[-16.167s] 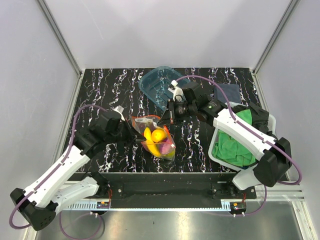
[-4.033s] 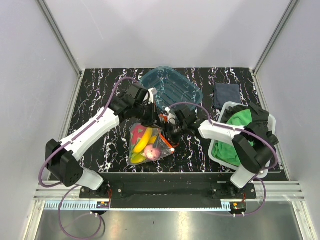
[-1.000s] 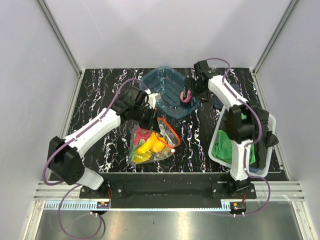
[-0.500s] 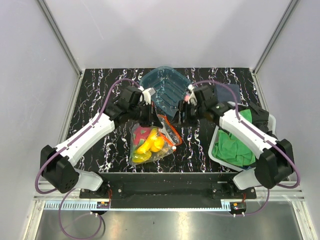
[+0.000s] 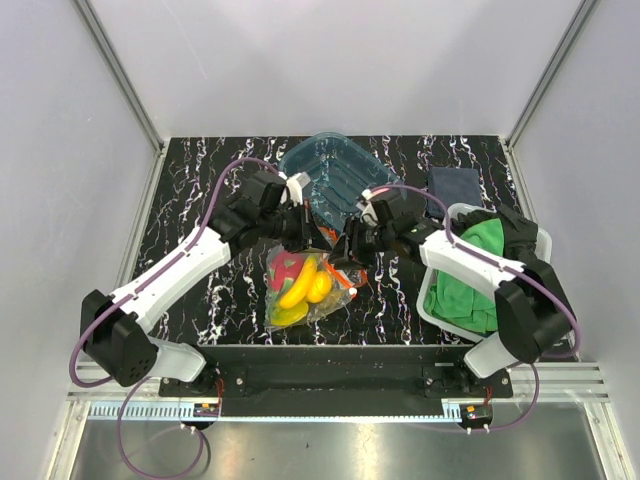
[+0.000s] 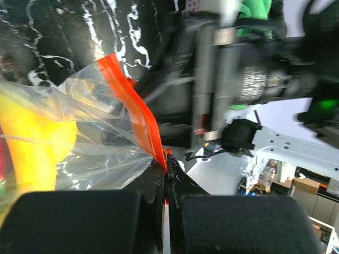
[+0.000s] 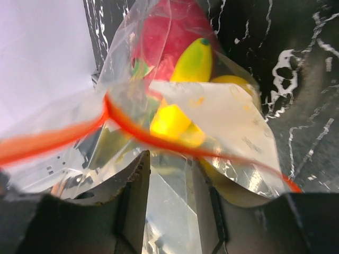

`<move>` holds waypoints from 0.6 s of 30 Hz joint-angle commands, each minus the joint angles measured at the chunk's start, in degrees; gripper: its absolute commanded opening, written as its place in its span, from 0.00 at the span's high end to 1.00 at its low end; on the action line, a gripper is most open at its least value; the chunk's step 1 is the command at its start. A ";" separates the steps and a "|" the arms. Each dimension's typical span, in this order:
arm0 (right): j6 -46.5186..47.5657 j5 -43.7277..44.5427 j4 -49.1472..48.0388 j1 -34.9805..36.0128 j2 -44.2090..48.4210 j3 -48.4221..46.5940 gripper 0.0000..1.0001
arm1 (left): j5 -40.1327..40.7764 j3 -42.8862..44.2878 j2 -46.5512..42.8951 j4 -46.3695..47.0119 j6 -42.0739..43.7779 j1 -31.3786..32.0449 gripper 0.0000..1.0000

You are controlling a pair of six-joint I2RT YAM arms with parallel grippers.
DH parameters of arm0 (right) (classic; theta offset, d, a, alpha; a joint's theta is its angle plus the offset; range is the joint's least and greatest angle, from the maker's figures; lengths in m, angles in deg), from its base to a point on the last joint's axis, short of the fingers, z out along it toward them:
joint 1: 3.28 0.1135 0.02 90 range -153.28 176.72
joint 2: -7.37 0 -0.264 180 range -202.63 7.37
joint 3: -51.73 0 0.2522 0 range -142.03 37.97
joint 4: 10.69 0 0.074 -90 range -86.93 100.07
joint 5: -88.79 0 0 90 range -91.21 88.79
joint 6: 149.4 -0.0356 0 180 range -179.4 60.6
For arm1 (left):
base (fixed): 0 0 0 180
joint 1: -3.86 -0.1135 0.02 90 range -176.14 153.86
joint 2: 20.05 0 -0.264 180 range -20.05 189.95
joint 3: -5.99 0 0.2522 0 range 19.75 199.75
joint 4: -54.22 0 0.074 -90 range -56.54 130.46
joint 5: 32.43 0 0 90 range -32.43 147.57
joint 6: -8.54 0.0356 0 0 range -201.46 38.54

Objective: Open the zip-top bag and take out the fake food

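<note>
The zip-top bag (image 5: 318, 300) lies at the table's front middle, its red-orange zip strip (image 6: 132, 100) lifted. Inside it I see the fake food: a yellow banana (image 5: 297, 285), a red-pink fruit (image 5: 286, 265) and yellow round pieces (image 7: 169, 121). A pinkish ball shows partly in the teal tray. My left gripper (image 5: 303, 232) is shut on the zip strip at the bag's upper edge, as the left wrist view (image 6: 166, 159) shows. My right gripper (image 5: 343, 250) is at the bag's mouth; in its wrist view (image 7: 170, 164) the jaws stand apart with clear plastic between them.
A teal transparent tray (image 5: 325, 170) stands just behind the grippers. A white basket (image 5: 545, 245) with a green cloth (image 5: 465, 280) is at the right. A dark blue cloth (image 5: 453, 187) lies at the back right.
My right gripper has come back from over the teal tray to the bag's mouth. My left gripper still holds the zip strip, and the bag has shifted slightly.
</note>
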 commanded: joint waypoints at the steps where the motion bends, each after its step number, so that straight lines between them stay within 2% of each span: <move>1: -2.15 -3.87 -6.02 2.04 -3.10 0.56 0.55 | -0.45 2.28 -0.09 6.50 -3.05 1.49 1.00; 14: -4.79 -6.95 -15.59 2.74 -12.33 1.53 0.50 | -0.36 4.57 2.55 6.85 -4.37 4.48 1.00; 18: -4.70 -6.34 -15.34 3.27 -13.91 1.36 0.50 | -0.36 4.40 2.82 6.76 -4.37 5.27 1.00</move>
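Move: The bag's fruit lies below my right hand. The small orange one is about 5 cm to its left, 5 cm back and 9 cm down; at similar depth, the banana is some 10 cm left and 4 cm back, and the red fruit about 13 cm left and level with it. From my left hand, already pinching the bag's rim, the orange one is roughly 6 cm back, 2 cm left and 17 cm below. I lower my right hand about 5 cm and work it some 3 cm to the left, half-open fingers slipping past the orange zip strip into the bag's mouth, towards the fruit. My left fingers stay shut on the rim and draw it about 3 cm to the right, easing slightly back, so the mouth comes to meet the right hand. ##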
